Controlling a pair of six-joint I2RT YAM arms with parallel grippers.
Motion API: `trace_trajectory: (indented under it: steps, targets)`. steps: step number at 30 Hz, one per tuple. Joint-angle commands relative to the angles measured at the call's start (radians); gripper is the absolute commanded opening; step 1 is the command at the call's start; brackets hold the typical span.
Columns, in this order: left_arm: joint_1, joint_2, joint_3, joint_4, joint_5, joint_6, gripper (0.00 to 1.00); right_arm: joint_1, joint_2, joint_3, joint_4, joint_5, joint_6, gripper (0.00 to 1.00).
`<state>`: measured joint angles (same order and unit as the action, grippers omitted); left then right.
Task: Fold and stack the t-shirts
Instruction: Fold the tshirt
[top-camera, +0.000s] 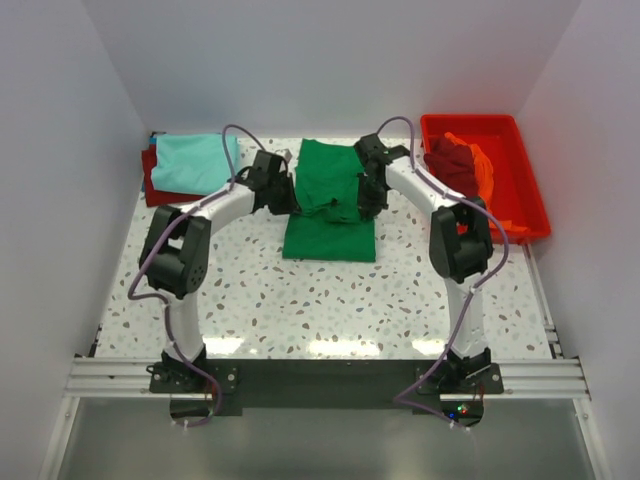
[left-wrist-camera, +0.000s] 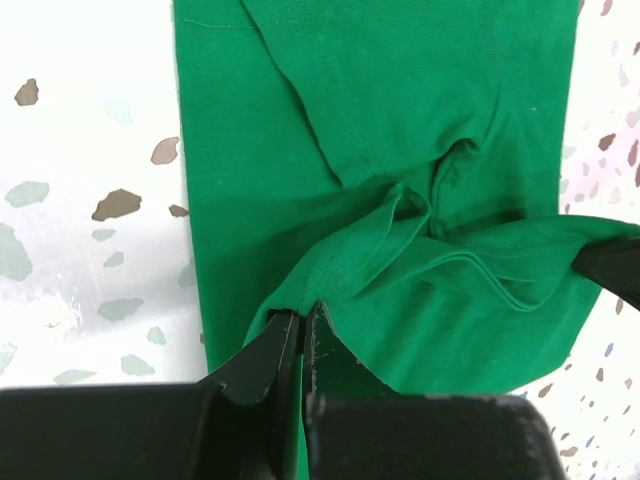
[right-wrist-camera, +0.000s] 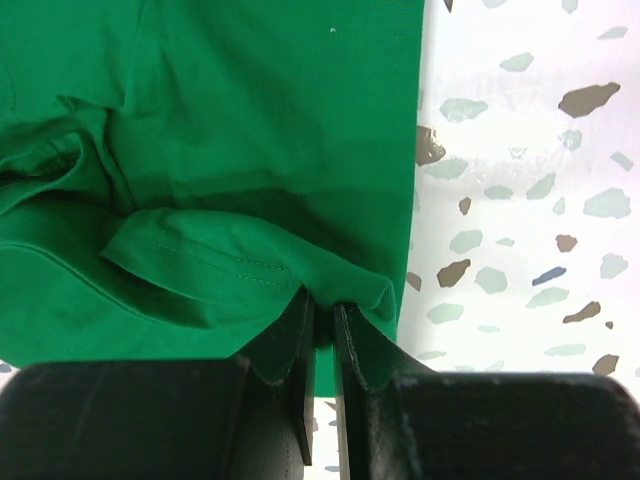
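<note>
A bright green t-shirt (top-camera: 330, 200) lies in the middle of the table as a long strip, its near part flat and its middle lifted. My left gripper (top-camera: 284, 196) is shut on a pinch of its left edge (left-wrist-camera: 300, 310). On the other side my right gripper (top-camera: 362, 200) is shut on a bunched fold of its right edge (right-wrist-camera: 325, 305). Between the two grips the green cloth (left-wrist-camera: 430, 230) sags and wrinkles. A light teal t-shirt (top-camera: 195, 163) rests folded on a dark red one (top-camera: 152, 183) at the back left. Crumpled dark red (top-camera: 450, 160) and orange (top-camera: 482, 170) t-shirts lie in a tray.
The red plastic tray (top-camera: 520, 175) stands at the back right, close to the right arm's elbow. White walls close in the table on three sides. Speckled tabletop (top-camera: 330, 300) shows between the green shirt and the arm bases.
</note>
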<state>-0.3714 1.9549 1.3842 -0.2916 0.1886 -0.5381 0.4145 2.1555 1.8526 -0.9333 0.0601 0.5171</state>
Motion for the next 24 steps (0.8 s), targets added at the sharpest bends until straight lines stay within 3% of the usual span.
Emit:
trace_trajectory:
  steps: [1, 6, 7, 8, 10, 11, 13, 17, 24]
  targets:
    - [0.017, 0.035, 0.044, 0.057, 0.014, 0.004, 0.0, -0.013, 0.033, 0.063, -0.024, -0.006, -0.02, 0.0]
    - [0.025, 0.078, 0.094, 0.043, 0.003, 0.021, 0.0, -0.022, 0.076, 0.111, -0.022, -0.037, -0.029, 0.03]
    - [0.028, 0.087, 0.107, 0.034, -0.004, 0.021, 0.21, -0.023, 0.082, 0.125, -0.022, -0.046, -0.032, 0.12]
    - [0.028, 0.087, 0.122, 0.026, -0.017, 0.021, 0.38, -0.025, 0.092, 0.14, -0.03, -0.049, -0.038, 0.32]
    - [0.029, 0.067, 0.127, 0.025, -0.035, 0.021, 0.7, -0.025, 0.089, 0.18, -0.038, -0.049, -0.042, 0.48]
    - [0.029, 0.053, 0.118, 0.026, -0.058, 0.021, 0.74, -0.023, 0.084, 0.191, -0.042, -0.046, -0.046, 0.54]
    - [0.028, 0.001, 0.078, 0.045, -0.089, 0.023, 0.78, -0.025, 0.061, 0.217, -0.056, -0.033, -0.055, 0.61]
    - [0.023, -0.129, -0.045, 0.081, -0.15, 0.029, 0.79, -0.025, -0.032, 0.174, -0.05, -0.016, -0.057, 0.62]
    - [-0.062, -0.287, -0.237, 0.192, -0.109, 0.0, 0.78, -0.002, -0.204, -0.078, 0.1, -0.17, -0.006, 0.62]
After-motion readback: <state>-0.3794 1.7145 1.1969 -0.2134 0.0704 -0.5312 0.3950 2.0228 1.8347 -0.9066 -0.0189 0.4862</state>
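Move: About 2 cm ahead of the two hands and 3 cm below them lies the strip of green t-shirt onto which each will lay its end of the pinched edge. The shirt's far edge is some 16 cm ahead of the left hand and 9 cm to its right, its near fold 12 cm back and 8 cm right. The teal t-shirt sits 12 cm ahead and 26 cm left of that hand; the red bin 9 cm ahead and 30 cm right of the right hand. Carrying the green t-shirt's edge on forward 2 to 3 cm while sinking about 2 cm, both hands lay it across the shirt and spread their fingers to let go near the lowest point. Both then climb clear by about 7 cm and draw back towards the near fold, the left hand also veering a couple of centimetres left. ##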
